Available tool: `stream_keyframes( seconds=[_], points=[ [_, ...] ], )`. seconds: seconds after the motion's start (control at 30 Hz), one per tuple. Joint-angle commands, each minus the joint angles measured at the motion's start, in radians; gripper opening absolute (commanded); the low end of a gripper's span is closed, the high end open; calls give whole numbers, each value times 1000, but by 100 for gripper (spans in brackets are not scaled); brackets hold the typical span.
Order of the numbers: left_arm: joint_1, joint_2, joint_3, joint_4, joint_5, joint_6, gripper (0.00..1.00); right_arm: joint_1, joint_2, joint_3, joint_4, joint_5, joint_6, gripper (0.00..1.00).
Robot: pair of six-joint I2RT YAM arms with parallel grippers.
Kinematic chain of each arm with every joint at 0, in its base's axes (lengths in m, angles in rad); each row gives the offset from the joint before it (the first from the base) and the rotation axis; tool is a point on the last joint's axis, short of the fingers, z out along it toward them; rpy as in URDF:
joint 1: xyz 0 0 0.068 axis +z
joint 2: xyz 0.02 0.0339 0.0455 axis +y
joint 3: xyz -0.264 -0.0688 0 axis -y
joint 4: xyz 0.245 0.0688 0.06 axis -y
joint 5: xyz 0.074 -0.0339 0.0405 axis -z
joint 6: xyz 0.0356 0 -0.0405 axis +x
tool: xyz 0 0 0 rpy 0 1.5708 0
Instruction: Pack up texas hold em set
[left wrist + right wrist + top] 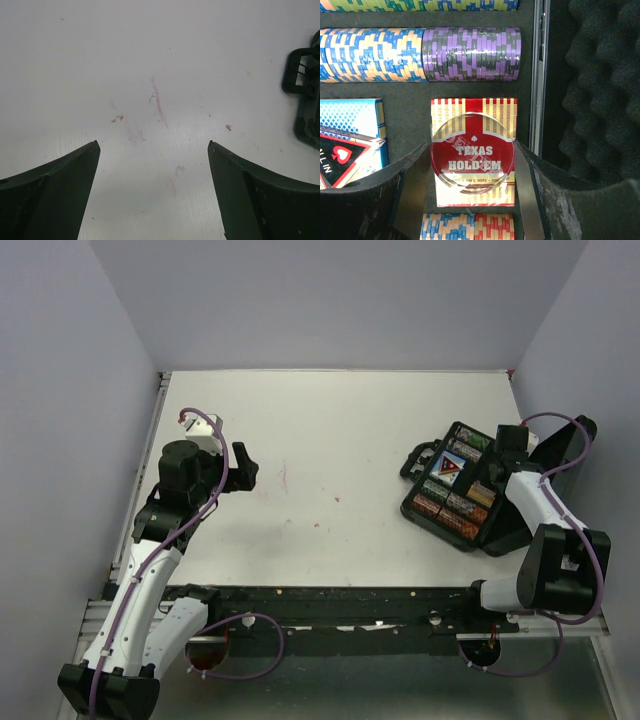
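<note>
The black hinged case (418, 505) of the texas hold em set lies open at the table's right, its chip rows (470, 54) in their slots. My right gripper (471, 145) hovers over it, shut on the clear round "dealer" marker (472, 152), whose edges meet both fingers. Directly below the marker lies the red card box (470, 106). To its left the blue card box (350, 117) carries the triangular red-black marker (342, 157). My left gripper (153, 143) stands open over bare table at the left (245, 468), holding nothing.
The case's foam-lined lid (600, 90) rises to the right of the red box. The case's handle (300, 75) shows at the right edge of the left wrist view. Red smears (159, 102) mark the white table. Walls enclose the table on three sides.
</note>
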Motion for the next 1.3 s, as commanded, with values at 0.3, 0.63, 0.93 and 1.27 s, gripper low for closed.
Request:
stream_keyframes(
  seconds=[0.3, 0.63, 0.93, 1.27],
  points=[
    [-3, 2, -10, 12, 22, 1, 97, -6, 25, 4, 3, 4, -18, 84],
    [-3, 8, -8, 12, 31, 1, 97, -6, -2, 56, -23, -35, -50, 89],
    [-3, 9, -10, 15, 27, 4, 97, -5, 7, 166, -74, -102, -104, 91],
    [-3, 17, -11, 15, 2, 13, 97, 25, 57, 393, -167, -220, -155, 90]
  ],
)
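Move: The red Texas Hold'em card box sits in its slot in the open case, already between the right hand's fingertips, its middle about 1 cm below the hand point. The blue card box lies some 10 cm left of it and 5 cm farther out; the purple-ended chip row about 9 cm beyond and 4 cm left; the near chip row 5 cm back and 7 cm left. From the left hand, the red box is roughly 63 cm right, 4 cm ahead, 19 cm lower. The red card box is let go: the right fingers spread off its two sides while the hand stays almost in place, dipping half a centimetre. Then the hand lifts clear, open and speeding up, about 9 cm up and 6 cm forward towards the far chip rows, turning some 10 degrees counter-clockwise and tipping its fingertips slightly upward. ##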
